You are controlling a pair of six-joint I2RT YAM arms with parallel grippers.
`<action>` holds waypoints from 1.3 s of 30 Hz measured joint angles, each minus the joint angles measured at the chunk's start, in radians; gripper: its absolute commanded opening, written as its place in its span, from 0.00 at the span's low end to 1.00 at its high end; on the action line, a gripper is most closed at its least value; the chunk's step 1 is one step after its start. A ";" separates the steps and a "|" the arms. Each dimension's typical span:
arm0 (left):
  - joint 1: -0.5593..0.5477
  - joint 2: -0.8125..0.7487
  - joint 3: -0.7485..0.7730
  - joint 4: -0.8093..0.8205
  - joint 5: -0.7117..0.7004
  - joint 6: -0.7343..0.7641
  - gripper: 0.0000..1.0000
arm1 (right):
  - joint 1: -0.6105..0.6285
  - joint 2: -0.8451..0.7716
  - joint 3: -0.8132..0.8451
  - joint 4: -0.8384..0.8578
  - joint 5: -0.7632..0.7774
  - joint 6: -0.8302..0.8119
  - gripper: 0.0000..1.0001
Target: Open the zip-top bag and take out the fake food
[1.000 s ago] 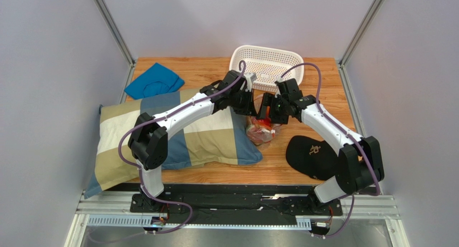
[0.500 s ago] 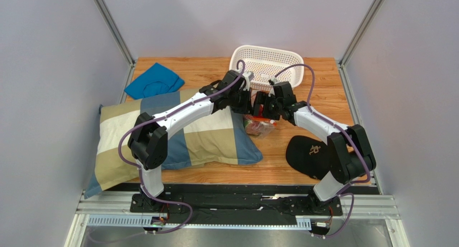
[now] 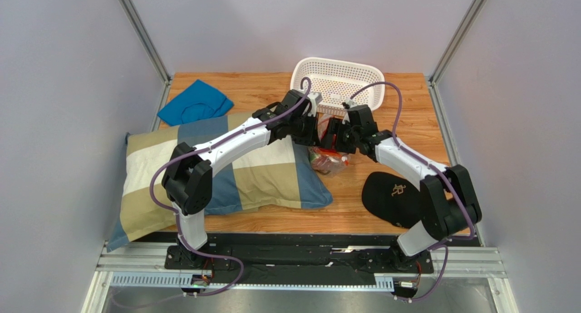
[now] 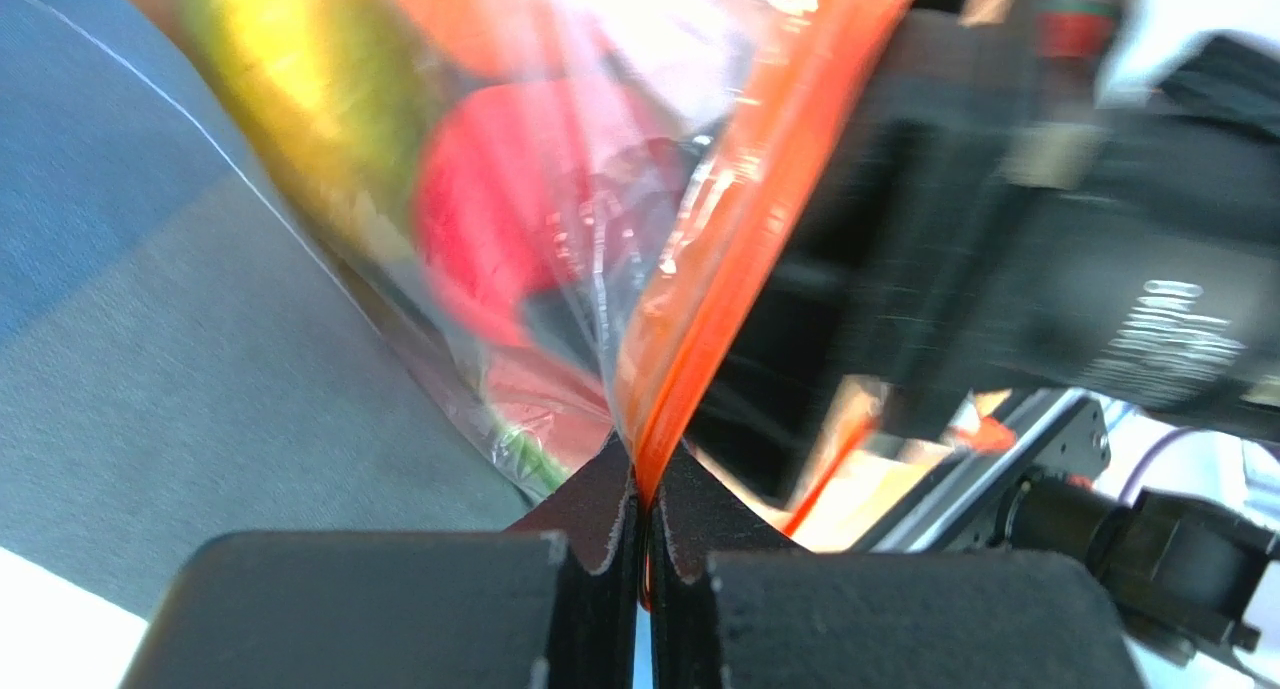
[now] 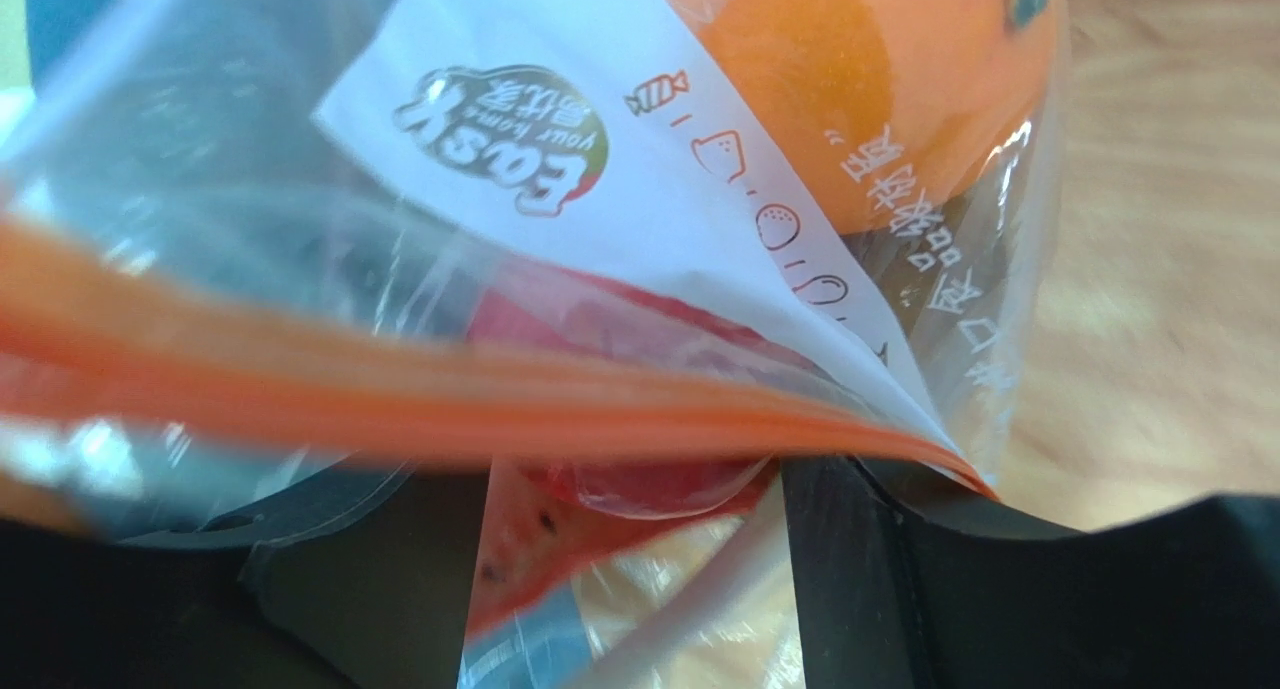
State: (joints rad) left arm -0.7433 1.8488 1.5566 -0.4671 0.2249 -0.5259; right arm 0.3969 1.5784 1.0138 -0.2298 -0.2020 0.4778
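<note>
The zip-top bag hangs between my two grippers, just right of the pillow. It holds the fake food: a red piece, a yellow-green piece and an orange. My left gripper is shut on the orange-red zip strip at the bag's mouth; it also shows in the top view. My right gripper has closed on the red piece inside the bag, which holds its fingers apart, with the zip strip and bag film lying across the gap. In the top view it sits close against the left gripper.
A white perforated basket stands at the back centre, just behind the grippers. A checked pillow lies on the left under the left arm. A black cap lies front right, and a blue cloth back left.
My right gripper has moved left, up against the left gripper and the bag's mouth. The bag has shifted slightly left and up. The left arm has barely moved.
</note>
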 measured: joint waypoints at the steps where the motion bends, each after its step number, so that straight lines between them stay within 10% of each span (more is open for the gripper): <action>1: 0.000 0.000 0.000 -0.008 0.003 0.004 0.00 | 0.000 -0.024 -0.005 -0.028 0.009 0.000 0.00; 19: 0.006 -0.002 0.000 -0.047 0.053 0.047 0.00 | -0.019 -0.369 0.179 -0.412 0.098 0.030 0.00; 33: 0.006 -0.002 0.000 -0.047 0.096 0.006 0.00 | -0.237 0.383 0.739 -0.266 0.211 -0.051 0.01; 37: 0.006 -0.002 0.000 -0.045 0.126 -0.016 0.00 | -0.257 0.550 0.841 -0.296 0.215 -0.074 0.20; 39: 0.006 -0.002 0.000 -0.045 0.140 -0.029 0.00 | -0.263 0.621 0.914 -0.338 0.229 -0.084 0.46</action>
State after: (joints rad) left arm -0.7368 1.8473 1.5566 -0.5121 0.3645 -0.5552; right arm 0.1341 2.1998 1.9282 -0.5682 0.0265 0.3939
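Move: The red apple is already between the right fingers in the mouth of the bag. The white basket it is bound for is centred about 26 cm ahead of the right hand, 6 cm to its right and 5 cm below. The orange, still bagged, sits some 3 cm ahead, 5 cm right and 3 cm lower; the black cap lies about 19 cm back, 22 cm right and 6 cm lower. From the left hand, the basket is roughly 28 cm ahead, 9 cm right and 11 cm down. The red apple stays gripped as the right hand draws it back and up out of the bag, about 17 cm higher, then swings it well forward and somewhat right over the basket and lowers it some 15 cm into the right part, turning about 20 degrees clockwise. The left fingers keep pinching the bag's orange rim, easing back a couple of centimetres. ##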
